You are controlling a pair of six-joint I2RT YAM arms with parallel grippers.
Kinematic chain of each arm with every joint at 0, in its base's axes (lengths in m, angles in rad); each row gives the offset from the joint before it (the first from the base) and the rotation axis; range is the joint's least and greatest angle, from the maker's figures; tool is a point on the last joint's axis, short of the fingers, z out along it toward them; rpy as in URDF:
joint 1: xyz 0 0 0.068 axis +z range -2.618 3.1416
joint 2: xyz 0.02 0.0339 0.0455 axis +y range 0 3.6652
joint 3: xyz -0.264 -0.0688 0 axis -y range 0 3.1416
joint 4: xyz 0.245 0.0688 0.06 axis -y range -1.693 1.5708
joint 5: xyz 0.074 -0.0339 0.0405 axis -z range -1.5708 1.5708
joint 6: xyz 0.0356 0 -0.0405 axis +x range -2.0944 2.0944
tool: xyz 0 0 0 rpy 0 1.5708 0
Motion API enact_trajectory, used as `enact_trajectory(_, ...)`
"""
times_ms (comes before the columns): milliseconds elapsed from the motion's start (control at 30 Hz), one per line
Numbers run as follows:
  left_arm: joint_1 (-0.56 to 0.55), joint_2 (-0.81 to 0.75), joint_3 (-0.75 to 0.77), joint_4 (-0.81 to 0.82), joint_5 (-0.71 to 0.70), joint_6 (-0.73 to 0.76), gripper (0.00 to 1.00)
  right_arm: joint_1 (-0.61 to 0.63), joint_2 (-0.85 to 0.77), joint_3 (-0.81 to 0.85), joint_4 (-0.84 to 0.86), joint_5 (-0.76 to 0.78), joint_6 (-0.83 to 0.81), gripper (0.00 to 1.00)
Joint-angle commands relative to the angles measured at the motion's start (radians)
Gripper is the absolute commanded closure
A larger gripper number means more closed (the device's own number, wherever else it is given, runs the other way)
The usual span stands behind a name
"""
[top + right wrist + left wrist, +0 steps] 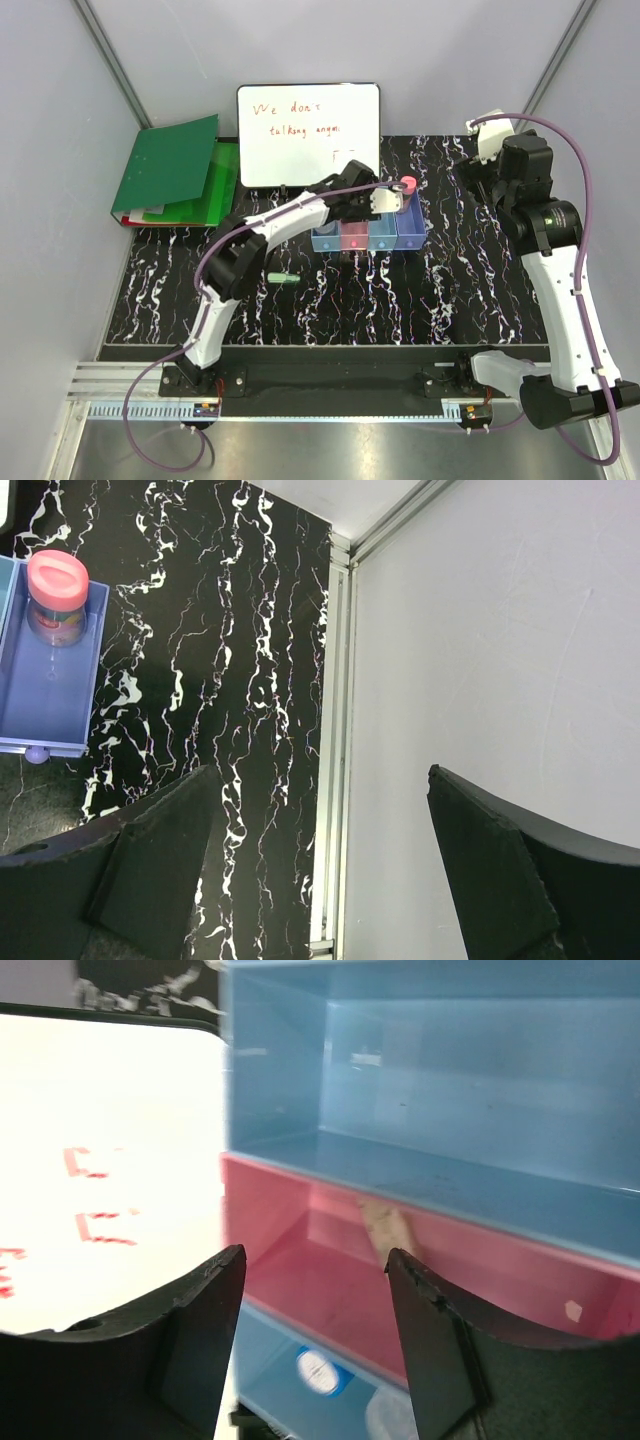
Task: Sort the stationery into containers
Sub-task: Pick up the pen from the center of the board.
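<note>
The containers (368, 238) stand in a row mid-table: light blue, pink, light blue, purple. My left gripper (378, 204) hovers over them, open and holding nothing (315, 1255). Below it the pink bin (330, 1290) holds a tan stick (385, 1228). The light blue bin nearest the camera holds a blue-capped bottle (320, 1370) and a clear round piece (395, 1415). A pink-capped item (408, 185) (57, 585) stands in the purple bin (45, 690). A pale green marker (283, 277) lies on the table left of the bins. My right gripper (490, 175) (322, 770) is open and empty near the right wall.
A whiteboard (308, 135) with red writing stands just behind the bins and shows beside my left fingers (110, 1160). A green folder (170, 170) lies at the far left. The grey side wall (500, 660) and its metal rail (335, 730) are close to my right gripper.
</note>
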Motion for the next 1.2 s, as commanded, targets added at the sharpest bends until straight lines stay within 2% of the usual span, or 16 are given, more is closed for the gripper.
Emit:
enact_trajectory(0, -0.01, -0.182, 0.014, 0.034, -0.012, -0.017, 0.36, -0.004, -0.027, 0.01, 0.047, -0.012, 0.002, 0.06)
enact_trajectory(167, -0.009, -0.368, -0.069, -0.061, -0.023, 0.002, 0.34, -0.004, -0.041, -0.011, 0.041, -0.018, 0.001, 0.07)
enact_trajectory(233, -0.009, -0.443, -0.177, -0.1, -0.028, 0.05, 0.32, -0.005, -0.047, -0.01, 0.041, -0.028, -0.001, 0.07)
enact_trajectory(367, -0.009, -0.697, -0.456, -0.189, -0.008, 0.13, 0.3, -0.004, -0.045, 0.01, 0.041, -0.035, -0.006, 0.07)
enact_trajectory(400, -0.009, -0.733, -0.56, -0.207, 0.003, 0.147, 0.2, -0.005, -0.045, 0.012, 0.041, -0.038, -0.006, 0.07)
enact_trajectory(467, -0.01, -0.817, -0.697, -0.232, -0.001, 0.144, 0.16, -0.004, -0.045, 0.015, 0.04, -0.042, -0.007, 0.07)
enact_trajectory(533, -0.009, -0.862, -0.765, -0.239, 0.005, 0.102, 0.16, -0.004, -0.05, 0.015, 0.038, -0.045, -0.004, 0.07)
enact_trajectory(633, -0.01, -0.856, -0.842, -0.24, 0.005, 0.032, 0.13, -0.002, -0.051, 0.013, 0.037, -0.048, 0.002, 0.07)
enact_trajectory(800, -0.006, -0.753, -0.825, -0.238, 0.003, -0.068, 0.13, -0.005, -0.05, 0.022, 0.03, -0.056, 0.017, 0.07)
enact_trajectory(1000, 0.049, -0.62, -0.738, -0.252, 0.067, -0.097, 0.13, -0.004, -0.048, 0.038, 0.018, -0.059, 0.013, 0.08)
enact_trajectory(1167, 0.096, -0.545, -0.725, -0.25, 0.09, -0.086, 0.15, -0.004, -0.045, 0.039, 0.018, -0.064, 0.019, 0.08)
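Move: The pen, the green one lying crosswise on the table, is about 17 cm back and 17 cm to the left of the left hand, some 10 cm below it. The left hand is over the pink compartment; the box's middle lies about 5 cm to its right, 1 cm back and 7 cm below. The orange-black marker lies about 7 cm farther out than the pen and 3 cm to its left, with the pink highlighter just left of the marker. From the right hand the pen is roughly 50 cm left, 4 cm back and 37 cm below. The left hand, already empty, rises some 15 cm clear of the pink compartment and swings in one arc back and to the left, nearly 20 cm each way, past the light blue end of the box, then sinks about 20 cm from the top of the arc towards the pen. On the way down the fingers spread from partly to nearly wide open and the wrist tilts some 25 degrees until they point much more steeply down; at the end the hand eases about 2 cm forward again, its fingertips still above the table with the pen between them in view, not yet touched. ##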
